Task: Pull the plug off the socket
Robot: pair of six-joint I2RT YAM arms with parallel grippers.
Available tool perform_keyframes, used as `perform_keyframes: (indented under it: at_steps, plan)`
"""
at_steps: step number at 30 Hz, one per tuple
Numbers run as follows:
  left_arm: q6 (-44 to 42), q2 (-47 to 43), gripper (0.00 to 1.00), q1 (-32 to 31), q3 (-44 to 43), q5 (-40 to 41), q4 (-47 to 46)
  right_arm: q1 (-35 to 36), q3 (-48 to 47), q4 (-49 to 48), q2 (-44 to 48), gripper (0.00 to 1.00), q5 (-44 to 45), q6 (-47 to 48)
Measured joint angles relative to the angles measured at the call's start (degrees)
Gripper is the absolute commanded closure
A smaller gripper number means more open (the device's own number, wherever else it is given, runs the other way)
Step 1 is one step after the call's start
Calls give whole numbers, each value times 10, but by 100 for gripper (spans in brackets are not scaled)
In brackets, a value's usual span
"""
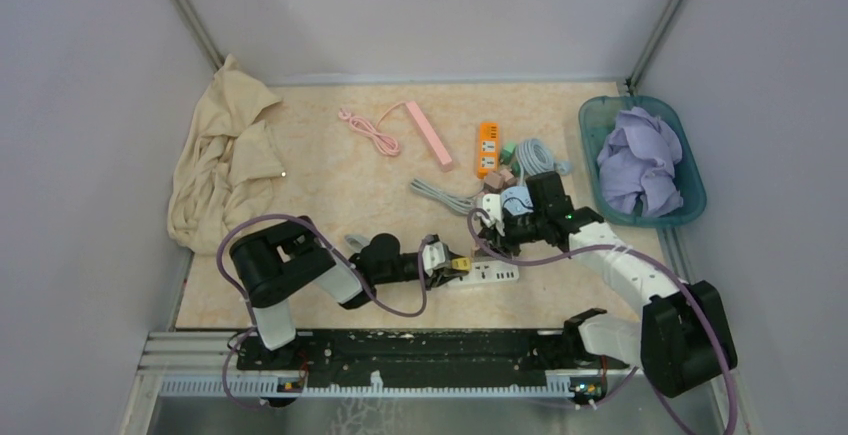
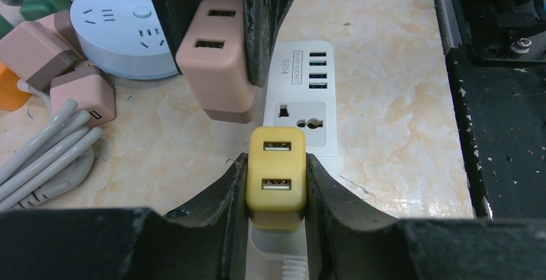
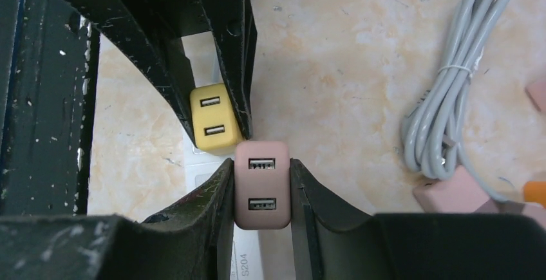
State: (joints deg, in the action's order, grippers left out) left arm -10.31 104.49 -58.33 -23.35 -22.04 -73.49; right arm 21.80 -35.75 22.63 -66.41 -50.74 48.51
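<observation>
A white power strip, the socket (image 2: 302, 80), lies on the marble-patterned table near the front edge (image 1: 495, 275). A yellow two-port USB plug (image 2: 277, 177) sits on its cord end, and my left gripper (image 2: 277, 186) is shut on that plug's sides. My right gripper (image 3: 262, 193) is shut on a pink two-port USB plug (image 3: 262, 183). It holds this plug (image 2: 216, 61) just beyond the yellow one, above the strip's back edge. The strip's universal outlet (image 2: 299, 116) between them stands bare. The two grippers face each other closely.
A round pale-blue socket (image 2: 122, 26), small pink adapters (image 2: 84, 93) and a coiled grey cable (image 3: 444, 119) lie just behind the strip. Farther back are a pink strip (image 1: 430, 135), an orange strip (image 1: 487, 148), a beige cloth (image 1: 225, 155) and a teal basket (image 1: 588, 130).
</observation>
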Motion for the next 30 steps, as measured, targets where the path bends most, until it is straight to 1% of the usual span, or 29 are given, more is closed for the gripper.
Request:
perform_keyframes:
  at_steps: [3,6,16,19,22,30]
  plan:
    - [1,0,100,0,0,0,0,-3,-10,13,8,100,-16,35]
    - [2,0,100,0,0,0,0,-3,-10,18,12,100,-21,34]
    - [23,-6,94,0,-21,-1,39,-43,-10,-78,20,100,22,-86]
    - [34,-8,88,0,-31,-2,58,-45,-5,-115,26,100,52,-116]
    - [42,-10,82,1,-36,-1,68,-47,6,-148,26,98,81,-144]
    - [54,-15,70,1,-38,2,80,-47,27,-205,-2,97,123,-212]
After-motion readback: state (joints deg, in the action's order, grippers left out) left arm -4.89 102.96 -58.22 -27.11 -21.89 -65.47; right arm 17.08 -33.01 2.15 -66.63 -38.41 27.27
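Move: The right hand already holds a freed pink plug; the cluster of pink plugs lies about 14 cm ahead, 3 cm right and 6 cm below. The round socket stands some 11 cm ahead and 8 cm right, the grey cable bundle 12 cm ahead and 10 cm left, and the white socket strip 5 cm back, level sideways. From the left hand, the pink cluster is roughly 18 cm ahead and 8 cm right. Right hand arcs the gripped pink plug about 7 cm forward towards the pink cluster, turning clockwise some 25 degrees. ##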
